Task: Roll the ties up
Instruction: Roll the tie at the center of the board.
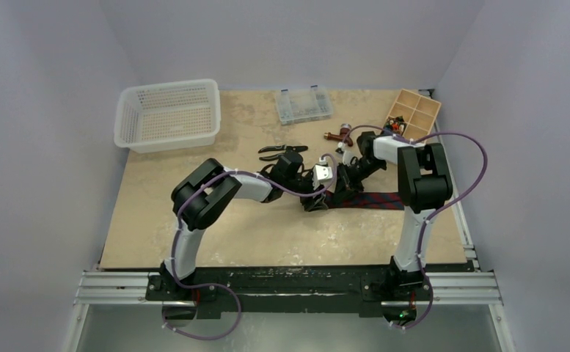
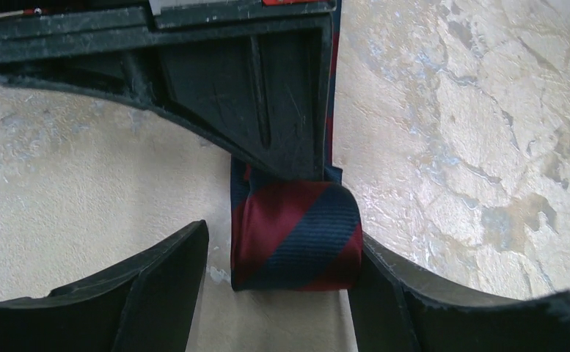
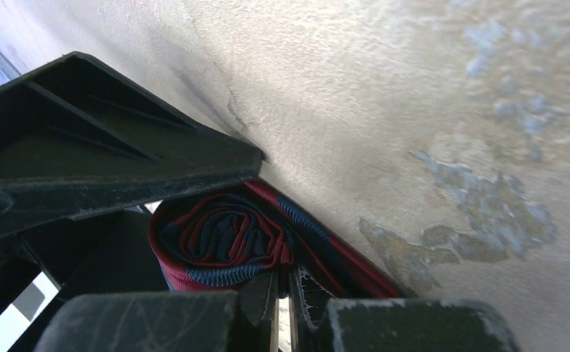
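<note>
A navy and dark red striped tie [image 1: 373,199] lies as a flat strip across the table toward the right arm. Its near end is wound into a small roll [image 2: 296,235]. My left gripper [image 2: 285,238] is open and straddles the roll. One finger [image 2: 161,282] stands apart from it on the left; the other [image 2: 414,301] is close against its right side. My right gripper [image 3: 282,290] is shut, its tips pressed against the spiral end of the roll [image 3: 223,246] with the edge of the fabric between them. In the top view both grippers [image 1: 315,199] [image 1: 338,187] meet at the tie's left end.
Black-handled pliers [image 1: 282,152] lie just behind the left gripper. A white mesh basket [image 1: 168,114] stands at the back left, a clear parts box [image 1: 304,105] at the back middle, and a wooden compartment box [image 1: 414,111] at the back right. Small parts [image 1: 337,136] lie near it.
</note>
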Available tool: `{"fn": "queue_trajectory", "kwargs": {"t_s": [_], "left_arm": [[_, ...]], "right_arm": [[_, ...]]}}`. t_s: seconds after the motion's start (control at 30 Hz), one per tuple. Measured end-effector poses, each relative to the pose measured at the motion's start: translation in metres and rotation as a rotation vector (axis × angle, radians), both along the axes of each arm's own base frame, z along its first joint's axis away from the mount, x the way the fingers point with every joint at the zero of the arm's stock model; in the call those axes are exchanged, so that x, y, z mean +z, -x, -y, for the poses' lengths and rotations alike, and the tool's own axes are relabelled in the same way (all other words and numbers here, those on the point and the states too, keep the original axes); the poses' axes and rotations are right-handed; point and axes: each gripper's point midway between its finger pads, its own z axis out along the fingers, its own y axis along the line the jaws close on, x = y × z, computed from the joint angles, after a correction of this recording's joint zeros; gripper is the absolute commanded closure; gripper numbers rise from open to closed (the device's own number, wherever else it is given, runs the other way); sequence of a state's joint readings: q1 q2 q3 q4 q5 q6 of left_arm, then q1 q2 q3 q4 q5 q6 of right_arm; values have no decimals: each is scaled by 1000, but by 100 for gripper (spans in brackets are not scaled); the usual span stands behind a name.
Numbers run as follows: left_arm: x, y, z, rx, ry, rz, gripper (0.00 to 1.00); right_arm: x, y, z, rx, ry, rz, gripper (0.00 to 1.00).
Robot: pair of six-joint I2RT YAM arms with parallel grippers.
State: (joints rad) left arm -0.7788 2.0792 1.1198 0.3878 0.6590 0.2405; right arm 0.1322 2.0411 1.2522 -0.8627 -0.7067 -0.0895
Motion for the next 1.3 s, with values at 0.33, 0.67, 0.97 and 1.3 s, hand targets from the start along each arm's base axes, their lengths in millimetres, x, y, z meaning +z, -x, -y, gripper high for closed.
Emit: {"fn": "queue_trajectory", "kwargs": {"t_s": [0.33,0.67,0.97,1.3], "left_arm": [[-1,8,11,-28,52,-32,69],[-4,3,-6,31,-67,75,81],[-6,0,-23,25,-206,110,83],[-7,1,-26,5,-276,93,82]], "right_arm": [[-1,-2,-9,40,19,21,100],[5,-9,-24,70,-42,39,66],[21,-13,-17,112,-98,88,43],[49,-10,-33,99,-242,99,51]]}}
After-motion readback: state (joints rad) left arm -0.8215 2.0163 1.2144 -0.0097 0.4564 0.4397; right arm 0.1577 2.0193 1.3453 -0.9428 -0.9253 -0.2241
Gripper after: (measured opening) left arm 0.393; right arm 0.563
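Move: The rolled tie stands just off both sets of fingertips: about 1 cm to the right of the left hand and 1 cm below it, and some 2 cm to the left of the right hand, at its height. The flat tail runs on, its middle about 9 cm to the right of the right hand. From the left hand, the pruners lie 15 cm ahead and 12 cm left, the pipe fitting 21 cm ahead and 5 cm right. Easing about 1 cm right, the left hand closes its spread fingers on the sides of the roll, then draws it some 3.5 cm left while its fingertips tip roughly 20 degrees farther down. The right hand, its shut fingertips at the roll's right side, nudges left, then opens, comes free and rises about 5 cm, ending spread over the roll and some 3 cm farther left. ##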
